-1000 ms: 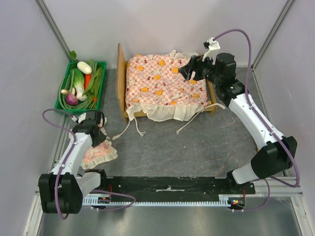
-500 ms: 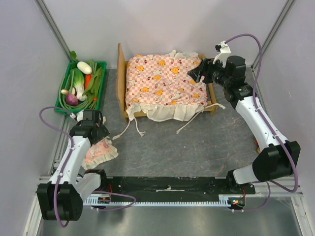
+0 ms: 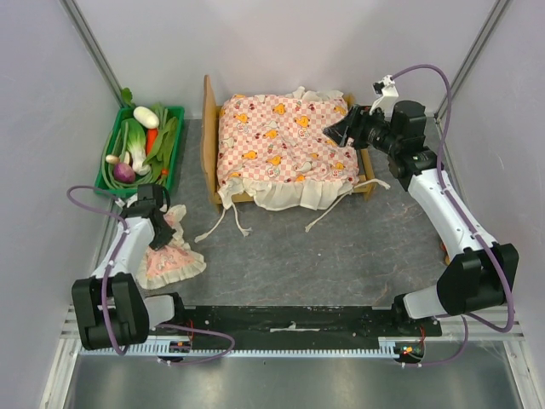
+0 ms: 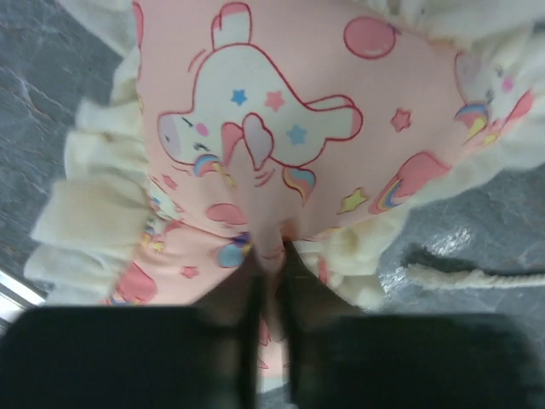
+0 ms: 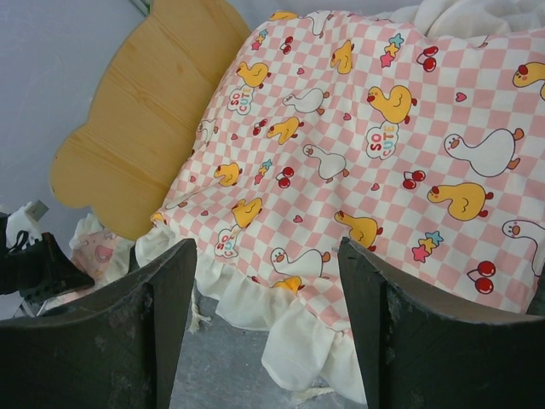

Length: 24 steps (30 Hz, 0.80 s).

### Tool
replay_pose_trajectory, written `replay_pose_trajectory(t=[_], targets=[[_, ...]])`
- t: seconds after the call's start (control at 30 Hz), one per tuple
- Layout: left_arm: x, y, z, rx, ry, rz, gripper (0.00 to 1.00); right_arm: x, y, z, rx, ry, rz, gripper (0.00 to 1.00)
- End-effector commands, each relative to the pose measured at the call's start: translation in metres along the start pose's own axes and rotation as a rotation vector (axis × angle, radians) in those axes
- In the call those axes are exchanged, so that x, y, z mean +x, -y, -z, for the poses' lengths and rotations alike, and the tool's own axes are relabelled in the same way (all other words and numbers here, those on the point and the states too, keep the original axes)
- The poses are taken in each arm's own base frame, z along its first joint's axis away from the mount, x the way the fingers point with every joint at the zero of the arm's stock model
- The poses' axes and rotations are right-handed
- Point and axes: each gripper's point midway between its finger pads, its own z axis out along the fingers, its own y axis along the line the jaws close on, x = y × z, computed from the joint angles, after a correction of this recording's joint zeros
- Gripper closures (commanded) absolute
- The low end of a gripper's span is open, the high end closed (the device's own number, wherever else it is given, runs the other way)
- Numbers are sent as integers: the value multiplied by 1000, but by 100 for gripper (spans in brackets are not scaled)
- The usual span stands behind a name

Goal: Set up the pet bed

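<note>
The pet bed (image 3: 208, 128) stands at the back, its light-wood headboard (image 5: 145, 111) to the left. A pink-checked frilled mattress (image 3: 281, 141) with duck prints (image 5: 383, 128) lies on it. My right gripper (image 3: 338, 132) hovers open over the bed's foot end, and between its fingers (image 5: 266, 256) the mattress frill and the grey table show, farther off. A small pink frilled pillow (image 3: 174, 260) lies on the table at the front left. My left gripper (image 3: 162, 230) is shut on a fold of the pillow (image 4: 272, 111), the fabric pinched between its fingertips (image 4: 268, 251).
A green crate of vegetables (image 3: 140, 149) sits at the back left beside the headboard. White tie cords (image 3: 223, 223) trail from the mattress onto the grey table in front of the bed, and one cord (image 4: 477, 277) lies close to the pillow.
My left gripper closed on the pillow. The right gripper drew back from the mattress toward the right and now holds still.
</note>
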Motion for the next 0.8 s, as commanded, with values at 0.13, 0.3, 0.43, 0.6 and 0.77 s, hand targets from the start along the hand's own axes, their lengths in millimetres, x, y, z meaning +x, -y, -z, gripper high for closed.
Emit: replay_pose_trajectory(t=[0.13,0.3,0.43,0.6,0.77], targets=[[-51,14,84,209,200,9,98,-10,-5,7,-41,37,1,25],[-141,42,266,575,520,5,98,-3,6,7,-21,25,-8,25],[-169,81,348,816,551,-111,98,5,12,5,-12,7,-28,25],[-173,186,393,947,588,-317,98,10,13,5,-10,-3,-40,25],[-157,276,411,1066,551,-387,98,11,14,13,10,1,-33,25]])
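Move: The small pink pillow lies right under the left hand, its middle perhaps 2 cm to the right and 1 cm below, with cloth between the still half-open fingers. The made-up bed has its middle about 35 cm to the right and 29 cm ahead; the vegetable crate stands some 27 cm ahead and 6 cm left. A loose bed tie ends roughly 11 cm to the right and 1 cm ahead. From the right hand the pillow is about 45 cm left, 20 cm back and 28 cm below. The pillow is pinched near its middle as the left fingers close, then whipped almost straight up by about 47 cm, the fingers tipping from pointing down to forward. High up, the hand swings about 18 cm right and 14 cm forward, turning clockwise, its grip kept shut. The open right hand sinks some 3 cm above the bed. ##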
